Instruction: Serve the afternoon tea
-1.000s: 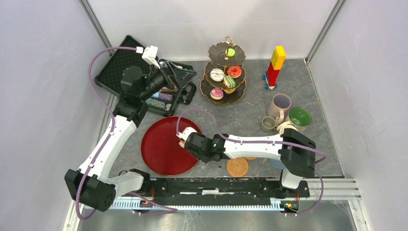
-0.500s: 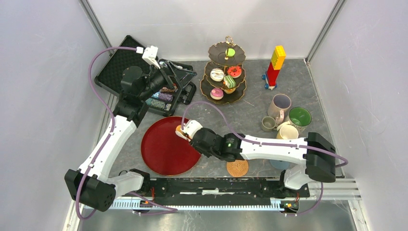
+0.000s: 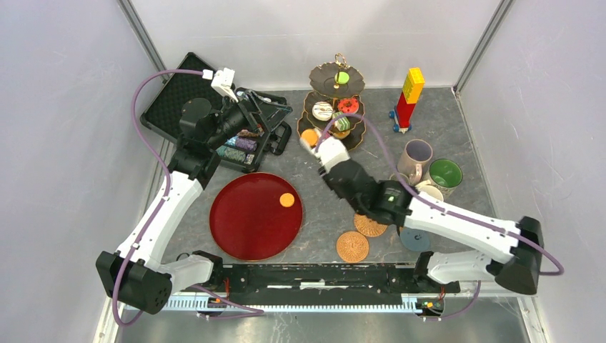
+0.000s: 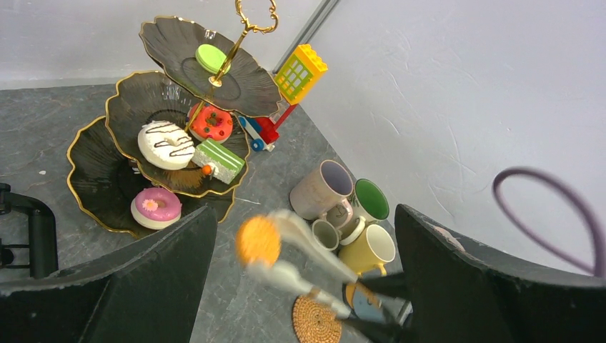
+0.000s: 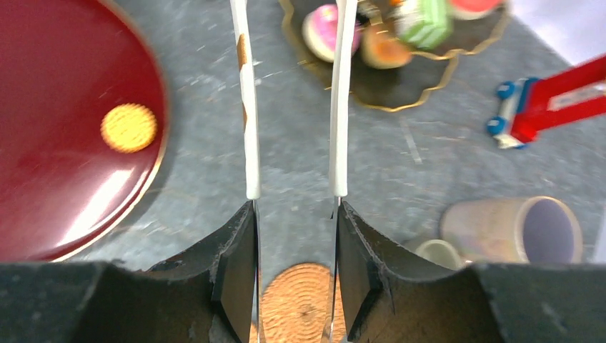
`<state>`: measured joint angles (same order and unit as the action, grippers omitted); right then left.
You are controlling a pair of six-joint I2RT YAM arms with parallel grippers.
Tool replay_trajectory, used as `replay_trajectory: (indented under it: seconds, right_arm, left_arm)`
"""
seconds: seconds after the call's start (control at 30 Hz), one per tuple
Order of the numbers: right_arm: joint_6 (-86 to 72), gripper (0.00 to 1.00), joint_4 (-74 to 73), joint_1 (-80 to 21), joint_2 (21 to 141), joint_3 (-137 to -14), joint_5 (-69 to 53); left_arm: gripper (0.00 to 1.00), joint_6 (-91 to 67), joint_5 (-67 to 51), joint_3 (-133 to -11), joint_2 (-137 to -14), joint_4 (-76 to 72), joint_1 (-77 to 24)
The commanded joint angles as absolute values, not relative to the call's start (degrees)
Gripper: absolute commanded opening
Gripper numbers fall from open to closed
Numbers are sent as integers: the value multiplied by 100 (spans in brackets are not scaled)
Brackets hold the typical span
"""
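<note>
My right gripper [image 3: 344, 174] is shut on the metal tongs [image 5: 246, 107], whose white tips pinch an orange macaron [image 3: 309, 136] just left of the three-tier stand [image 3: 355, 139]. In the left wrist view that macaron [image 4: 258, 241] is blurred, in front of the stand's bottom tier [image 4: 89, 171]. The stand holds a pink donut [image 4: 156, 206], a white donut [image 4: 166, 143] and a green cake [image 4: 221, 160]. A second orange macaron [image 3: 286, 200] lies on the red tray [image 3: 243, 221]. My left gripper [image 3: 246, 118] hangs open and empty over the black case.
Lilac [image 3: 416, 153], green-lined [image 3: 445, 174], small grey [image 3: 398, 184] and yellow [image 4: 368, 250] mugs cluster at the right. Two woven coasters [image 3: 352, 246] lie near the front edge. The block tower [image 3: 409, 96] stands back right, the black case [image 3: 171, 100] back left.
The right arm has swung from the red tray up to the stand, carrying an orange macaron in the tongs. Another macaron now shows on the tray. The left arm has not moved.
</note>
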<state>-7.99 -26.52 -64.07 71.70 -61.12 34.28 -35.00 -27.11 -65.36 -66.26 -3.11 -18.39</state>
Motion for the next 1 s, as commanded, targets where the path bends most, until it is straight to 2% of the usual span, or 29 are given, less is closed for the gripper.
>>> replay_trajectory:
  seconds: [0.0,0.07,0.17,0.67,0.83,0.97]
  right_arm:
    - [-265,20,-2527,-5866,6507,-6360,3858]
    - [-54,23,-2358,-5558,6379,-6453,3844]
    - [260,23,-2556,-5060,6643,-7097,3557]
    - [459,22,-3462,-3780,9110,-10441,1971]
    - [335,24,-3768,-3526,9710,-11060,1571]
    - [310,27,-3769,-3498,9848,-10989,1646]
  left_arm:
    - [100,-3482,-2699,-6627,-6605,-422,-1862]
    - [100,-3511,-2740,-6636,-6608,-422,-1861]
    - [100,-3486,-2719,-6636,-6578,-429,-1863]
    - [100,-3444,-2690,-6627,-6689,-413,-1862]
    - [100,-3431,-2678,-6636,-6726,-387,-1863]
    - [100,-3430,-2688,-6640,-6687,-387,-1862]
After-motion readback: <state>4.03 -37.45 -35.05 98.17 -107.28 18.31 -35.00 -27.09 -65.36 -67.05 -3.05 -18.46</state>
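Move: My right hand holds the tongs with the orange macaron. The stand's top tier is about 29 cm ahead of it, 5 cm to its right and some 3 cm lower; the green macaron there is around 30 cm ahead and 7 cm right. On the middle tier, about 12 cm below my hand, the striped donut is 29 cm ahead and 1 cm right, the green cake 24 cm ahead and 7 cm right. From my left hand the top tier lies roughly 20 cm ahead, 18 cm right and 20 cm below. Keeping my right hand's grip on the tongs with the macaron, I sweep up and forward with a short swing to the right, turning some 10 degrees clockwise and tipping the fingers up a little. I reach about 19 cm forward, climbing some 15 cm to clear the top tier, then sink about 4 cm towards it as the fingers tip back down. ##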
